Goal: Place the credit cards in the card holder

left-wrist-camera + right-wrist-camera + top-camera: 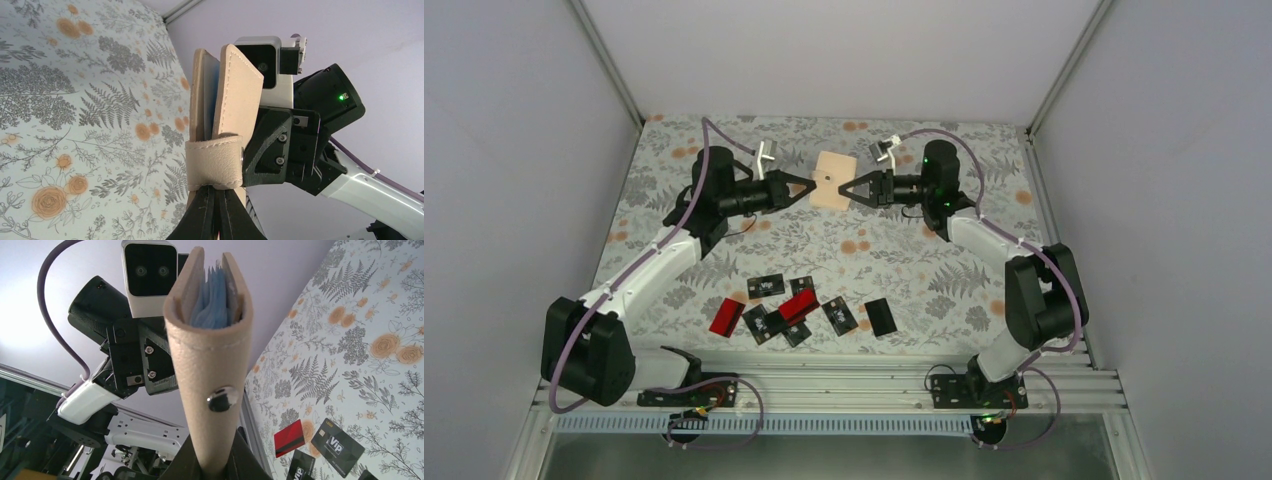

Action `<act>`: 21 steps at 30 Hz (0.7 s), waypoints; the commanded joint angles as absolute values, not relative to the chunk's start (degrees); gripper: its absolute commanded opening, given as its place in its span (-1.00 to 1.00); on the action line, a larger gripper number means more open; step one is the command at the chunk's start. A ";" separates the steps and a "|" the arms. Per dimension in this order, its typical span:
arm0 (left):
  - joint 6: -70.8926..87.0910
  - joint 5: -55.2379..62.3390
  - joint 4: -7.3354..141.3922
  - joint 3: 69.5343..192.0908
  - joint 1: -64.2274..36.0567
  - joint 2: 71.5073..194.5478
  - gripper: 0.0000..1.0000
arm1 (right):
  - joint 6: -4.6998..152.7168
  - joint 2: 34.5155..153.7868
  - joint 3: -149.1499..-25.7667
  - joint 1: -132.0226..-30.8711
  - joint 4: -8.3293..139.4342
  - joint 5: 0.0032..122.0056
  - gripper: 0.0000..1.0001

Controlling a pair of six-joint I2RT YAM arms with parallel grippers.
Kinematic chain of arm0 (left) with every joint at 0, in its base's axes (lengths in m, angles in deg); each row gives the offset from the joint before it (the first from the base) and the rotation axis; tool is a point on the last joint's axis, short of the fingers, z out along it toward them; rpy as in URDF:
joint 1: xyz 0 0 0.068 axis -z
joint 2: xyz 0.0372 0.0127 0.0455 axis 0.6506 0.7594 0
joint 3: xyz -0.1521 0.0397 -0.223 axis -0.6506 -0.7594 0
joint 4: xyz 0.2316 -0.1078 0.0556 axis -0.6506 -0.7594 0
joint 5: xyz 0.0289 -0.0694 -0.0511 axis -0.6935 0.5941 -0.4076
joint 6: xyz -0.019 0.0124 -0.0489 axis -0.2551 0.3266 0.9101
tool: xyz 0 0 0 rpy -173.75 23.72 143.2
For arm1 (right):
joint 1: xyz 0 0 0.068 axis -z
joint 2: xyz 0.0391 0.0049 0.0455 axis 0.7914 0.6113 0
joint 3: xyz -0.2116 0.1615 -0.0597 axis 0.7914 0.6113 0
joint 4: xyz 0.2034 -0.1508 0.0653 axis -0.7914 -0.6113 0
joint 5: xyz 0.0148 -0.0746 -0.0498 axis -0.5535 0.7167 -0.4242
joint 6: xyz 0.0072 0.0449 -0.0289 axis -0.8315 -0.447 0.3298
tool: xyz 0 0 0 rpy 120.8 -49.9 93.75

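The tan card holder hangs above the back middle of the table, held between both grippers. My left gripper is shut on its strap edge, fingers pressed together just under the strap. The holder is slightly parted, with blue lining showing. My right gripper is shut on the opposite folded edge, below the metal snap. From that side the holder shows blue pockets at its top. The credit cards lie scattered near the front, mostly black, with a red one at the left.
A plain black card lies at the right end of the pile. A red card and a black Vip card show in the right wrist view. The flowered cloth covers the table, and a metal rail runs along the near edge.
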State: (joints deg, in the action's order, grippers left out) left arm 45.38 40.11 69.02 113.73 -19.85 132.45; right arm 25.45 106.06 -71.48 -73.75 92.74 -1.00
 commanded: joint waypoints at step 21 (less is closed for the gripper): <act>18.27 0.28 38.93 124.81 -19.54 127.27 1.00 | 54.16 103.26 -82.30 -76.08 49.03 19.67 -0.91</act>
State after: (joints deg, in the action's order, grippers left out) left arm 20.90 13.68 43.87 123.72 -19.37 128.01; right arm 51.20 104.40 -79.72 -75.08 54.01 15.00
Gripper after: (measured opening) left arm 0.997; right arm 0.079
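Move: The card holder is pinched from both sides, its middle about 4 cm to the left hand's right and 1 cm ahead, level with it. From the right hand it is about 2 cm left and 2 cm ahead, level. Below by roughly 26 cm lie the nearest black card, 12 cm back and 9 cm left of the right hand, the middle red card, 16 back and 10 left, and the plain black card, 19 back and 8 right. The card holder stays pinched in the right hand, which eases slightly forward and then sinks about 4.5 cm, fingertips tipping down some 20 degrees. The left fingers let go of the holder's left side and open wide as that hand backs off about 6 cm left and a little forward, its fingers dipping and swinging forward. ##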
